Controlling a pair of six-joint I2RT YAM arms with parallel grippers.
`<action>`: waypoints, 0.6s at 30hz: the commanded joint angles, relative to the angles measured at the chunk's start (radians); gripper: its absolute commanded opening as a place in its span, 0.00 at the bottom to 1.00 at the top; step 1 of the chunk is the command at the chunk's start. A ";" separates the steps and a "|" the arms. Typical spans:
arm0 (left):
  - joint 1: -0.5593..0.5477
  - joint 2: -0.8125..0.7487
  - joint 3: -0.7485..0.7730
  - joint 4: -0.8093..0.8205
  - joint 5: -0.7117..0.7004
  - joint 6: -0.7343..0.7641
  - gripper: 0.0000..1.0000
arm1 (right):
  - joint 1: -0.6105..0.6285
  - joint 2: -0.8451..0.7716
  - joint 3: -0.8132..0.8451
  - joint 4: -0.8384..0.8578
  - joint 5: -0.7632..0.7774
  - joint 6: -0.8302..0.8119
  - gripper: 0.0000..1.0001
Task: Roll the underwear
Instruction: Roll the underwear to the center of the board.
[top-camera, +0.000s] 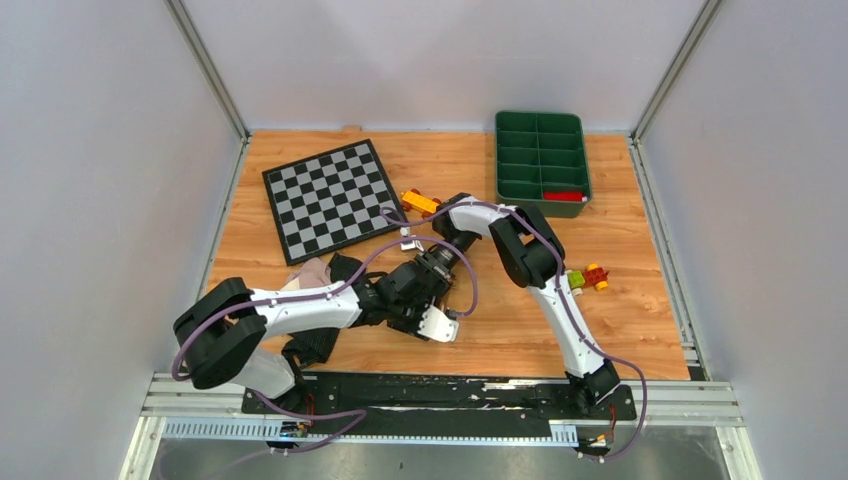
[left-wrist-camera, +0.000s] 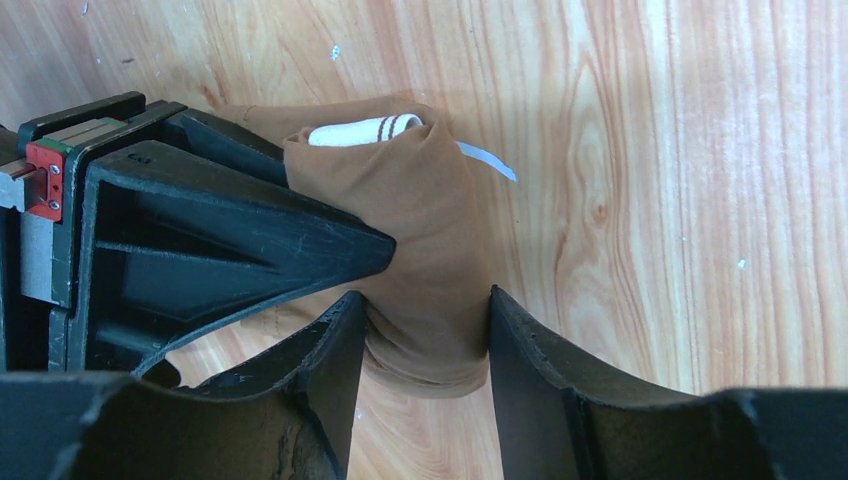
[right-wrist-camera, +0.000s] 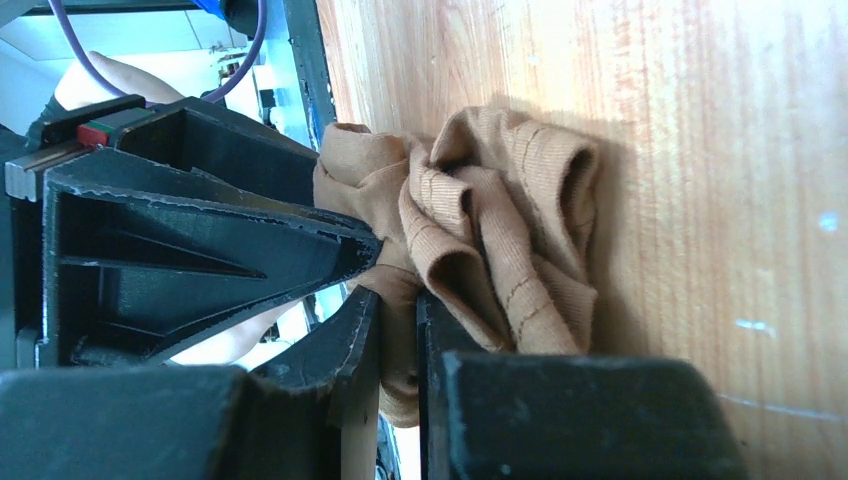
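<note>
The tan-brown underwear (left-wrist-camera: 420, 220) lies bunched on the wooden table, its cream waistband (left-wrist-camera: 365, 130) rolled at the far end. My left gripper (left-wrist-camera: 425, 325) is closing on the near end of this bundle, a finger on each side. In the right wrist view the same tan-brown underwear (right-wrist-camera: 500, 230) shows as crumpled folds, and my right gripper (right-wrist-camera: 400, 330) is shut on one fold. From above, both grippers (top-camera: 410, 300) meet mid-table and hide this garment. A pale pink-beige underwear (top-camera: 312, 272) and a black one (top-camera: 346, 267) lie just left of them.
A checkerboard mat (top-camera: 330, 198) lies at the back left. A green divided bin (top-camera: 541, 160) stands at the back right with a red piece inside. Orange-yellow blocks (top-camera: 420, 202) sit behind the grippers, and a small toy (top-camera: 590, 277) lies by the right arm.
</note>
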 joint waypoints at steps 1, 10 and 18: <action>-0.042 0.063 0.005 0.099 -0.047 -0.040 0.53 | 0.004 0.066 -0.014 0.106 0.195 -0.067 0.03; -0.046 0.110 0.079 -0.053 0.017 -0.024 0.00 | 0.002 0.021 -0.037 0.100 0.220 -0.073 0.13; -0.046 0.141 0.184 -0.312 0.139 -0.035 0.00 | -0.097 -0.196 0.053 0.005 0.261 -0.086 0.44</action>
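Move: The rolled underwear's middle is about 2 cm right of my left hand, 1 cm ahead and 1 cm down, its near part already between my open fingers. From my right hand, which still pinches it, that middle is about 1 cm ahead, 1 cm left and 1 cm down. On the table from my left hand, the dark cloth pile sits level, some 17 cm left; the yellow toy car 23 cm ahead, 2 cm right; the checkerboard 25 cm ahead, 16 cm left. I close my left fingers from about half open until they pinch the near part of the underwear, easing that hand roughly 1.5 cm to the right. With it caught there, my right fingers open and let go of the roll as the hand backs off to the right by about 2 cm and rises about 1 cm. ##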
